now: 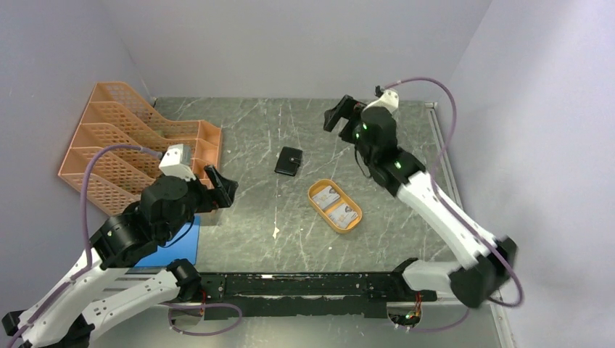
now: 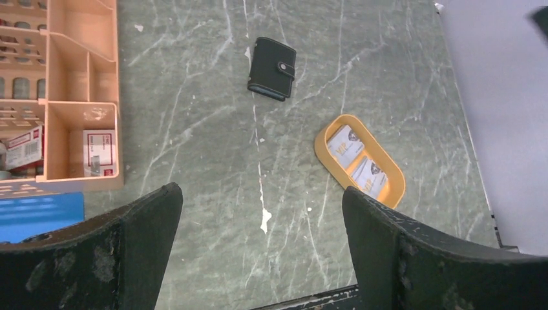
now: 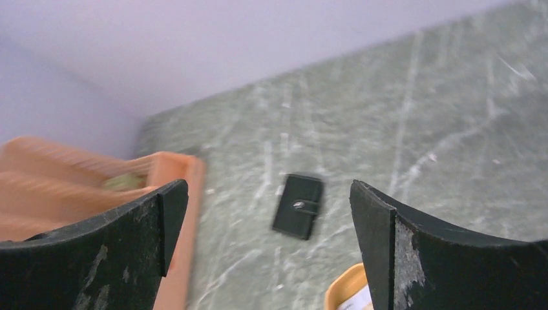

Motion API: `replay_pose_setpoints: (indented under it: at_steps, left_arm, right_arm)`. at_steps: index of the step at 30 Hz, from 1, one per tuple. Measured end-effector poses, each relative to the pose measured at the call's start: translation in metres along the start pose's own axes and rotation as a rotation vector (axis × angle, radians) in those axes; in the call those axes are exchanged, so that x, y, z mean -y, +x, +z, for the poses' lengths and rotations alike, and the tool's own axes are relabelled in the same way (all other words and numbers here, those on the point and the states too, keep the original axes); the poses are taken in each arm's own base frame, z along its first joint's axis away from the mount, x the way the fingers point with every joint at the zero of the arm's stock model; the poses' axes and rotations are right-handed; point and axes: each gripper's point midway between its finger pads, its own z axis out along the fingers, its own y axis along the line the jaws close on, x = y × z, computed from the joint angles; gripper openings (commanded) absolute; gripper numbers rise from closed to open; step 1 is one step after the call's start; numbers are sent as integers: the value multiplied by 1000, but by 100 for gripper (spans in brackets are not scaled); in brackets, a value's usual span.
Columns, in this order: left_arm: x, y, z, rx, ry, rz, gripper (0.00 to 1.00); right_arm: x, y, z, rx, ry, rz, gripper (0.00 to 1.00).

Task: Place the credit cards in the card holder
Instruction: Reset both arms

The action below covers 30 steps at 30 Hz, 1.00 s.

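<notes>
The card holder (image 1: 289,161) (image 2: 272,68) (image 3: 298,206) is a small black wallet lying closed, snap tab fastened, on the grey marble table. Two pale credit cards (image 1: 334,204) (image 2: 357,161) lie side by side in an orange oval tray (image 1: 318,206) (image 2: 322,142) (image 3: 342,289) just right of it. My left gripper (image 1: 223,186) (image 2: 262,223) hangs open and empty above the table, left of the wallet. High at the back right, my right gripper (image 1: 341,114) (image 3: 268,216) is open too and holds nothing.
An orange slotted file rack (image 1: 130,145) (image 2: 58,97) (image 3: 97,187) holding small boxes stands at the back left. A flat blue pad (image 1: 178,246) (image 2: 39,213) lies under the left arm. A black rail (image 1: 312,286) runs along the near edge.
</notes>
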Motion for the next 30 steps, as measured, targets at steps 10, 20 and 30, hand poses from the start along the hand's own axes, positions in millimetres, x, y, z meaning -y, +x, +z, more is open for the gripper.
replay_pose_setpoints:
  at_steps: [10, 20, 30]
  left_arm:
    - [18, -3, 16, -66, -2, 136, 97]
    - [68, -58, 7, 63, 162, 179, 97]
    - [82, -77, 7, 130, 202, 170, 97]
  right_arm:
    - [-5, -59, -139, 209, -177, -64, 100]
    - [35, -40, -172, 228, -185, -163, 100]
    - [7, -83, -196, 293, -270, -94, 100]
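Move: The black card holder lies closed on the table about 18 cm to the left of my right hand, just 1 cm farther out and some 29 cm below it. The yellow tray stands about 13 cm back from that hand and 4 cm to its left, equally low. From my left hand the card holder is about 21 cm ahead, 14 cm right and 28 cm down, and the tray 7 cm ahead and 28 cm right. With empty fingers wide open, I pull my right hand back about 16 cm and some 7 cm right, away from the card holder; it climbs, dips, then climbs again to end 12 cm higher, tipped up over 20 degrees. My left hand, open too, shifts right, then rises about 10 cm, tilting up and turning slightly clockwise. ##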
